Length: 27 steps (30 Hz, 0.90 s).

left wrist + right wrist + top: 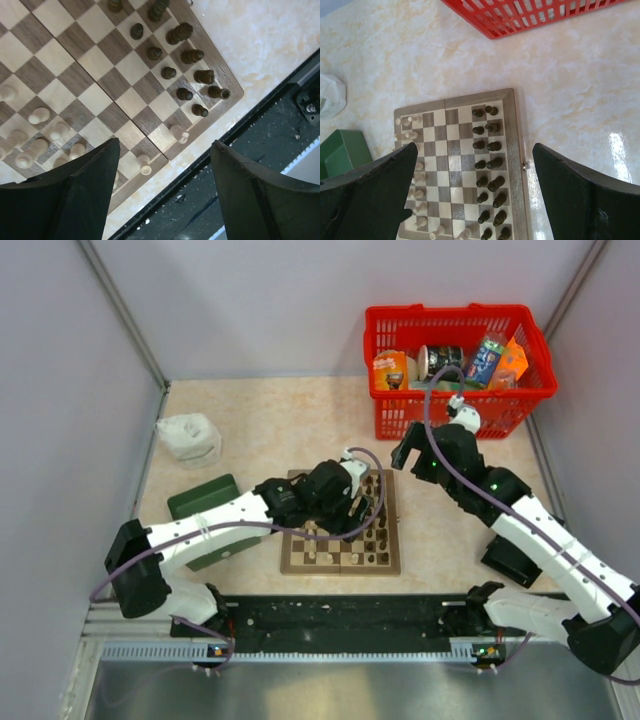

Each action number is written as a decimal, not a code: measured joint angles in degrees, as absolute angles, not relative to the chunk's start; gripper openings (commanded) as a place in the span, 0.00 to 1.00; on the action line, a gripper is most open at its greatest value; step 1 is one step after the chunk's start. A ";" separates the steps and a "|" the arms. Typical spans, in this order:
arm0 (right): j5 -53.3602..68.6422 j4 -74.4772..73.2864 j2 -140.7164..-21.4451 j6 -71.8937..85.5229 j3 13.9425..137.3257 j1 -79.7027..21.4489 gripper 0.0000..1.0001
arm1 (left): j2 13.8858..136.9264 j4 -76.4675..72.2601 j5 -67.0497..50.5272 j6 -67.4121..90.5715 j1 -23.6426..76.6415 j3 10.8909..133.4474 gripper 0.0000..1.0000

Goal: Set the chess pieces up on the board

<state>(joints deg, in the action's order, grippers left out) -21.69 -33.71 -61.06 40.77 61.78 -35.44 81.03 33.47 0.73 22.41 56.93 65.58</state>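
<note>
The board (388,566) lies in the middle of the table, with chess pieces on it. In the right wrist view the board (452,165) carries dark pieces (487,162) in two columns on its right and cream pieces (415,135) along its left. My left gripper (352,504) hovers low over the board, open with nothing between its fingers. Below the left gripper (165,145) I see dark pieces (185,94), cream pieces (39,116) and two more cream ones (179,133) by the board's edge. My right gripper (406,454) hangs high beside the board's far right corner, and in its wrist view the right gripper (475,146) is wide open and empty.
A red basket (455,370) of packets stands at the back right, its wall (520,15) near the right gripper. A dark green box (205,498) lies left of the board, under the left arm. A white bag (190,437) sits further back. A black rail (350,620) runs along the near edge.
</note>
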 measured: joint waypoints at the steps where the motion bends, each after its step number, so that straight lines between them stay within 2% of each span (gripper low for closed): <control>1: -21.96 -33.78 -60.80 40.82 61.76 -35.44 0.99 | 81.19 33.47 0.14 22.37 57.28 65.58 0.79; 27: -22.61 -34.33 -60.40 42.70 61.47 -35.44 0.99 | 89.54 35.07 -3.01 19.07 59.72 65.60 0.81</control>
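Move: The white piece on the board's near edge, next to the dark pieces, stands about 3 cm back and 1 cm to the right of the left hand, some 11 cm below. The other near-edge white piece is about 6 cm to the left of that one; the dark corner pawn is 4 cm to its right, with the dark corner rook 3 cm beyond, all in the same row. From the right hand the aimed-at piece is about 13 cm back, 6 cm to the left and 21 cm below. Back towards the robot by about 2 cm at first, then mostly down: the left hand sinks some 5 cm towards the near-edge white piece beside the dark ones and eases to a stop above it. Its slanted fingers swing about 10 degrees steeper and turn slightly clockwise; they stay open and touch nothing. ##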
